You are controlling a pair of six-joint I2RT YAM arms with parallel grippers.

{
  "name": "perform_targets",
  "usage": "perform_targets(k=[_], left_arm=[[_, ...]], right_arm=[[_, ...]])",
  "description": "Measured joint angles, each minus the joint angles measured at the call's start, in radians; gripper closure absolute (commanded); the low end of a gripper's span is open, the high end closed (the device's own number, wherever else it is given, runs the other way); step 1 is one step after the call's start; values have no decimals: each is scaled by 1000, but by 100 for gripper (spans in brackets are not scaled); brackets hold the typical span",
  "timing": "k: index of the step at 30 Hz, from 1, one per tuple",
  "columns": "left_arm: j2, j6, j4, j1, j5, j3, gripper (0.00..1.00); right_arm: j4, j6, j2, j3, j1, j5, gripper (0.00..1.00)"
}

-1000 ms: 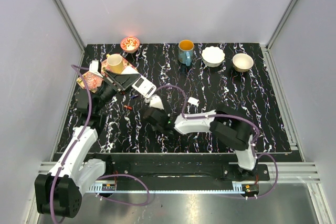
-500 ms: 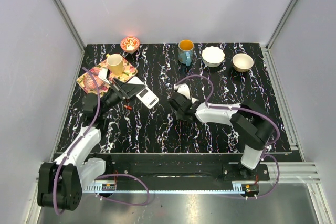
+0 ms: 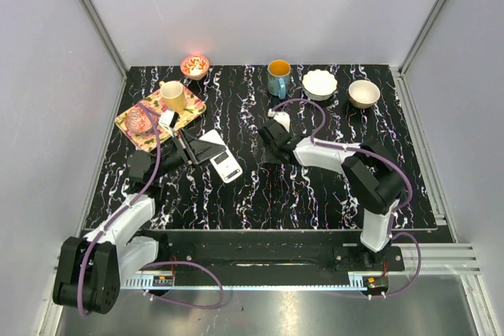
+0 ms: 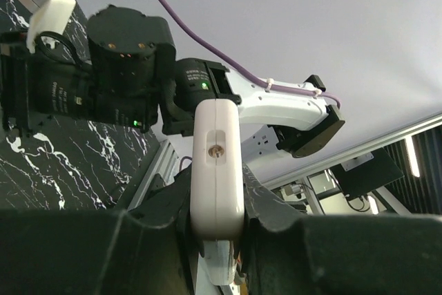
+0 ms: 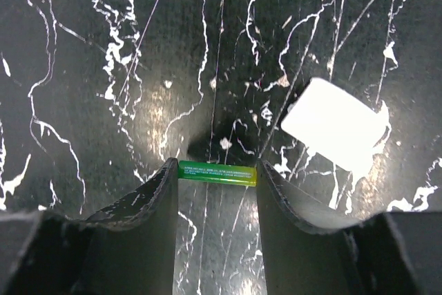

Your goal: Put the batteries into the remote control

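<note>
My left gripper (image 3: 200, 152) is shut on the remote control (image 3: 224, 163), a flat white rectangle held above the table left of centre. In the left wrist view the remote control (image 4: 217, 164) stands edge-on, clamped between the dark fingers of the left gripper (image 4: 218, 204). My right gripper (image 3: 270, 136) hovers near the table's middle. It is shut on a green battery (image 5: 217, 173), held by its two ends across the tips of the right gripper (image 5: 217, 175), just above the black marbled table (image 5: 103, 67). A small white cover (image 5: 335, 131) lies on the table beyond the right finger.
A patterned tray (image 3: 135, 125) with a beige cup (image 3: 173, 96) sits at the back left. Along the back edge stand a small red bowl (image 3: 194, 65), a blue mug (image 3: 278, 78), a white bowl (image 3: 320, 83) and a beige bowl (image 3: 364, 93).
My right gripper has carried the green battery right and toward the back. My left gripper has brought the remote control nearer to the front and slightly right.
</note>
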Motion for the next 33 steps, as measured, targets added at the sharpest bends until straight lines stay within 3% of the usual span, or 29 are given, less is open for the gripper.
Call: perform_targets(k=[6, 8, 14, 18, 25, 33], left_arm=[[-68, 75, -104, -1, -1, -1, 100], [-82, 93, -127, -1, -1, -1, 100], [-101, 137, -193, -2, -3, -1, 100], [-104, 155, -224, -2, -3, -1, 100], [-106, 169, -237, -2, -3, -10, 100], [-139, 182, -254, -5, -3, -14, 100]], right_arm=[[-31, 35, 78, 72, -18, -30, 80], [-42, 39, 89, 89, -18, -34, 75], [-70, 41, 102, 113, -19, -38, 45], [-78, 37, 103, 117, -19, -46, 35], [-81, 18, 103, 121, -19, -60, 30], [-111, -60, 76, 124, -19, -95, 31]])
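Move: The right hand, already holding the green battery by its ends, hovers low: the bare table spot for it lies about 1 cm ahead, 1 cm left and roughly 2 cm below. The white battery cover lies some 2 cm ahead and 6 cm right, also 2 cm down; the remote, in the left hand, is about 10 cm left, 11 cm back and 25 cm up. From the left hand that spot is about 12 cm ahead, 14 cm right, 26 cm down. The right hand eases down about 1.5 cm and roughly 1 cm forward and left, bringing the green battery to the bare marble left of the white cover, then holds there while both fingers open, from about half to roughly 70 percent, letting go of the battery's ends. With the fingers clear it starts straight up about 1 cm, while the left hand keeps its grip on the remote and sinks some 2 cm. ##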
